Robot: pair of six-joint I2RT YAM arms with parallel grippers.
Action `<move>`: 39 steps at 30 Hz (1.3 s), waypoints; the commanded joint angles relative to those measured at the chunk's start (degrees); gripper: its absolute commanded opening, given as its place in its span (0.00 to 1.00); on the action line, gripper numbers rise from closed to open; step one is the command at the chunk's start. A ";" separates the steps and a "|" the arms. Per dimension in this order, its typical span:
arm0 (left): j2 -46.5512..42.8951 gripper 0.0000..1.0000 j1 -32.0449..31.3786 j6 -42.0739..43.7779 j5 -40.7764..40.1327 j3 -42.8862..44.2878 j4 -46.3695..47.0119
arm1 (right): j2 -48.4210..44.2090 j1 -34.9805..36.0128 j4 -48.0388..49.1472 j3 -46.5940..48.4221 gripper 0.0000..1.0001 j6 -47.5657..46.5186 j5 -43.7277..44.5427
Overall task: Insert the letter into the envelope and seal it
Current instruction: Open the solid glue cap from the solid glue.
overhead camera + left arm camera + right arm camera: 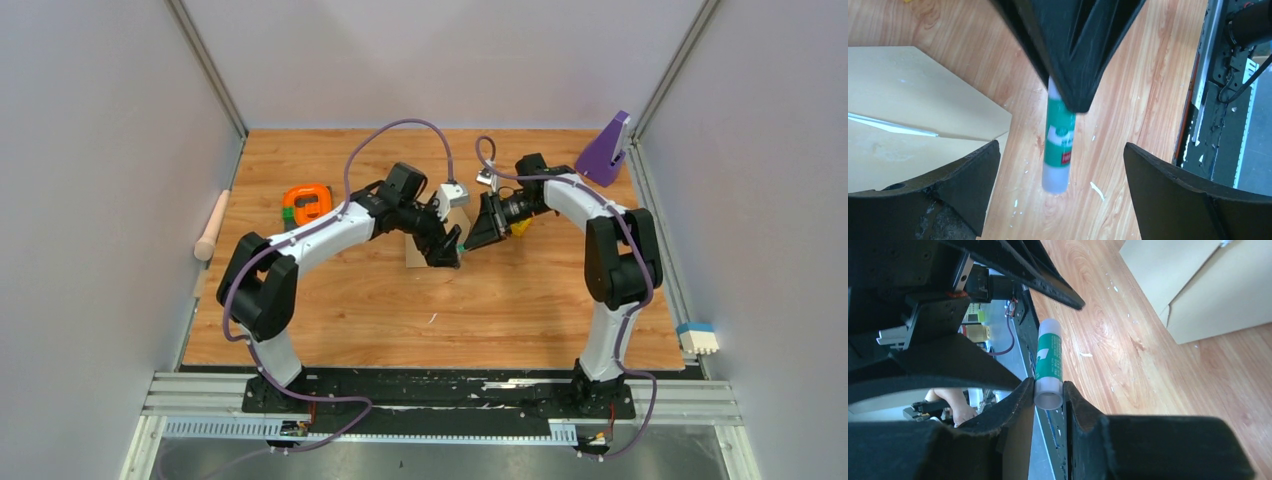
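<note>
The tan envelope point(913, 100) lies flat on the wooden table, flap open, mostly under my left arm in the top view point(413, 252). At its mouth only a thin white edge of the letter point(893, 127) shows. A green-and-white glue stick point(1049, 360) hangs above the table just right of the envelope. My right gripper point(1049, 390) is shut on the stick's open end. My left gripper point(1060, 145) stands wide open around the stick's capped end point(1058, 175), its fingers point(973, 175) apart from it. The two grippers meet at mid-table point(462, 247).
An orange-and-green object point(306, 203) lies at the back left, and a pale wooden roller point(212, 226) at the left edge. A purple stand point(606, 148) is in the back right corner. Something yellow point(520, 226) lies under the right arm. Small white flecks point(1096, 190) dot the wood.
</note>
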 commanded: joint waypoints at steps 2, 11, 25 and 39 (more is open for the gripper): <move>-1.79 1.00 3.36 2.14 3.80 -0.22 0.81 | -3.61 -4.57 -0.44 1.52 0.09 -2.25 -4.09; 0.44 0.87 3.59 1.47 8.47 1.50 0.53 | -2.42 -5.56 -0.64 1.46 0.09 -1.90 -5.59; 4.26 0.67 1.76 1.75 9.12 3.39 -1.15 | -1.76 -4.40 -0.86 1.24 0.08 -2.33 -5.54; 4.46 0.26 1.77 2.25 9.83 2.92 -1.11 | -14.51 -2.92 -1.35 1.79 0.08 -2.68 -4.79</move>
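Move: The white cap end of the glue stick, whose other end the right fingers hold, lies about 3 cm below the open left hand, 1 cm back and 1 cm to its left. The envelope's middle is roughly 7 cm ahead of that hand, 4 cm to its left and 13 cm below. From the right hand the cap end sits about 7 cm left, 2 cm back and 3 cm down; the yellow block lies some 9 cm right, 6 cm ahead and 12 cm below. The glue stick, still gripped by the right fingers, is drawn some 3 cm right and 2 cm forward, then eased about 2 cm back leftward, rising slightly overall. The wide-open left hand first shifts about 2.5 cm forward-left, then returns back and right, sinking 2 cm and tipping slightly, and closes its fingers on either side of the cap end to pinch it. ##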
